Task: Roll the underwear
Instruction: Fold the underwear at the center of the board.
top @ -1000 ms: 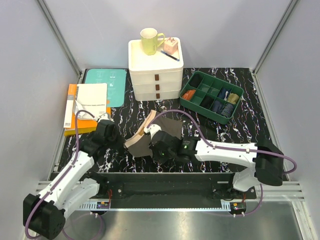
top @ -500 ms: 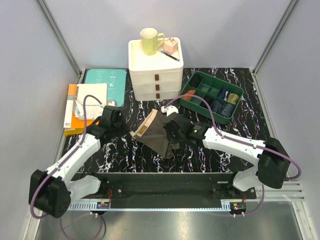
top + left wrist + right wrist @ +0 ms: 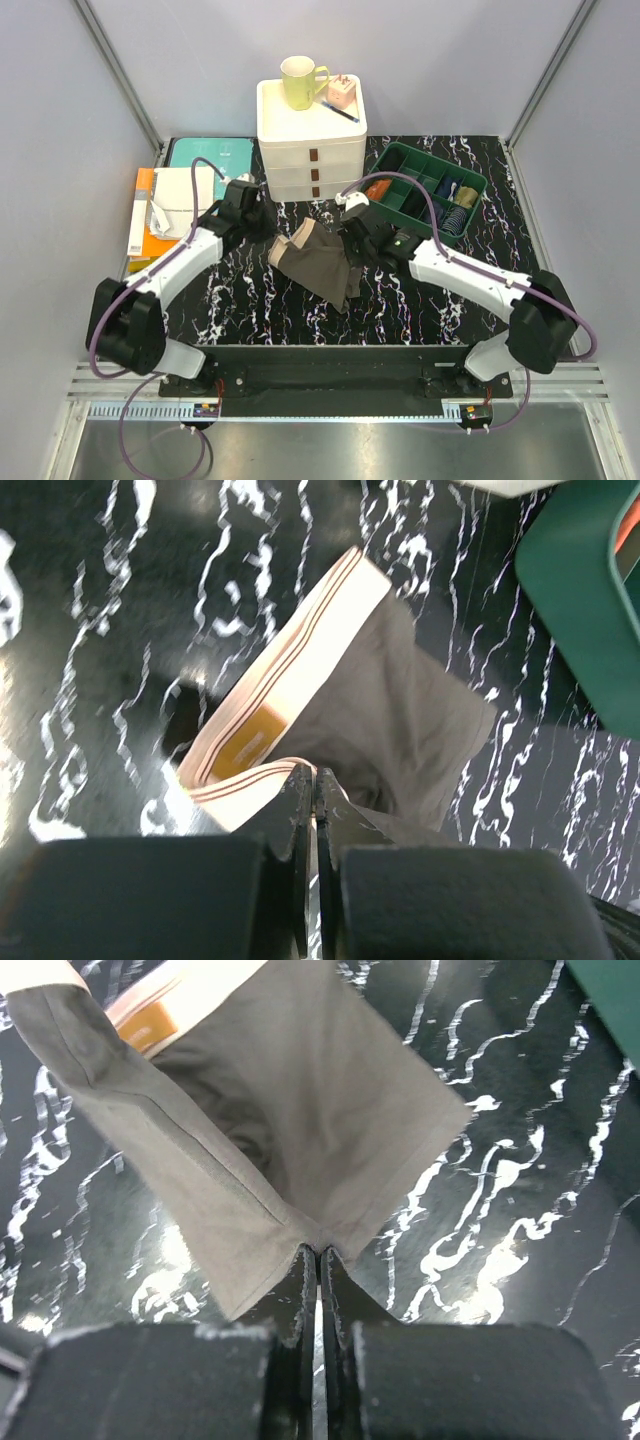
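Observation:
The olive-brown underwear (image 3: 322,265) hangs bunched between both arms over the black marbled table (image 3: 250,300), its beige waistband (image 3: 288,250) to the left. My left gripper (image 3: 270,233) is shut on the waistband edge; in the left wrist view the jaws (image 3: 308,776) pinch the striped beige waistband (image 3: 290,670), with the brown cloth (image 3: 400,720) beyond. My right gripper (image 3: 350,250) is shut on a fold of the leg cloth; in the right wrist view the jaws (image 3: 318,1252) clamp a corner of the underwear (image 3: 300,1110).
A white drawer unit (image 3: 312,150) stands at the back with a yellow-green mug (image 3: 299,81) on top. To its right sits a green divided tray (image 3: 408,160) holding sock bundles (image 3: 455,205). Books (image 3: 165,215) and a teal pad (image 3: 212,165) lie at the left.
Both arms have reached away from their bases towards the drawers, carrying the underwear with them. The cloth now hangs farther back, and its waistband has risen slightly.

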Available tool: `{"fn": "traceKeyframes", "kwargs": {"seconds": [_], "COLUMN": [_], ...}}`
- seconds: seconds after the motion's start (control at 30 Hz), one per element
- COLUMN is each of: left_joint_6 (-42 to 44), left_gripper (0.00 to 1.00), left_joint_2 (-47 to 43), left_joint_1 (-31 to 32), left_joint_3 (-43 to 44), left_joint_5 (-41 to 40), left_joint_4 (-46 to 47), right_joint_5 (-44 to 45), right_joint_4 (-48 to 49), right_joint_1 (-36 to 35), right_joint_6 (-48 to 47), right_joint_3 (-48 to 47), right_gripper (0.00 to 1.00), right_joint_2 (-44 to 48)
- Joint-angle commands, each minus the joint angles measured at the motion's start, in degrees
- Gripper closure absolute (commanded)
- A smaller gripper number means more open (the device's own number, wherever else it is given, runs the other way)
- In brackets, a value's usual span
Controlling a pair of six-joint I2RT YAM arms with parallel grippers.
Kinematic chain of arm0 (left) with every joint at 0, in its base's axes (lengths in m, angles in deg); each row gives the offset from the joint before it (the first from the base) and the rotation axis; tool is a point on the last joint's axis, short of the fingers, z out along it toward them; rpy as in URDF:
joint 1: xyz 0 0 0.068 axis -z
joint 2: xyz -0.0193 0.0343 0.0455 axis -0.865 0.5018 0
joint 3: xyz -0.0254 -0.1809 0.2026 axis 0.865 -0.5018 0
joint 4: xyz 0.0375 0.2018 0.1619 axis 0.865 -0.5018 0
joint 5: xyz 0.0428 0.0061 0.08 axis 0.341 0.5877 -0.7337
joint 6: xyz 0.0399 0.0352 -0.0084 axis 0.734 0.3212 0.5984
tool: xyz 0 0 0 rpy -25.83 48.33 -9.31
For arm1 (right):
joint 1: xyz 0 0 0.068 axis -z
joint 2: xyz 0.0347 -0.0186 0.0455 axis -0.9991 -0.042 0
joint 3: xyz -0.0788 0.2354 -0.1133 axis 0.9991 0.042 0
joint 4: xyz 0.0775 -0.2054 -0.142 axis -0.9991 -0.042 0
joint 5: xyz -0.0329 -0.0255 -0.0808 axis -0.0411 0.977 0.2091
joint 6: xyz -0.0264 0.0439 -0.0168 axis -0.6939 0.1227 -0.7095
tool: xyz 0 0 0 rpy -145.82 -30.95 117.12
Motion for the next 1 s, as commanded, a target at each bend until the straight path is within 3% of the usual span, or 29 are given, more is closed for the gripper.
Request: {"fn": "traceKeyframes", "kwargs": {"seconds": [0.0,0.47,0.97], "left_joint_6": [1.1,1.5,1.3], "left_gripper": [1.0,1.0,1.0], "left_joint_2": [5.0,17.7,24.7], "left_joint_1": [0.1,-0.2,-0.9], "left_joint_3": [5.7,14.5,19.7], "left_joint_5": [1.4,0.4,1.7], "left_joint_4": [4.2,4.3,4.4], "right_joint_5": [1.7,0.5,0.8], "right_joint_4": [1.3,6.4,8.1], "right_joint_1": [2.7,9.5,12.5], "right_joint_6": [-2.3,-5.4,-6.5], "right_joint_3": [-2.8,-4.2,-7.2], "right_gripper": [1.0,1.0,1.0], "right_joint_2": [-2.3,-10.8,-18.1]}}
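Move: Both grippers hold the lifted edge of the underwear. The waistband's far end on the board is about 11 cm ahead of the left hand, 5 cm right and 10 cm below; the white drawer unit's middle is some 21 cm ahead and 6 cm right. The far leg corner is roughly 12 cm ahead of the right hand, 4 cm right and 11 cm below, with the green box's middle about 20 cm ahead and 16 cm right of that hand. Keep both grippers shut on the underwear and carry its lifted edge forward over the part lying on the board. Take the left about 7.5 cm forward, sinking nearly 5 cm and drifting right towards the far waistband end; bring the right some 8 cm forward, 7 cm down and 4 cm to its right, towards the far leg corner, easing off as they go. ##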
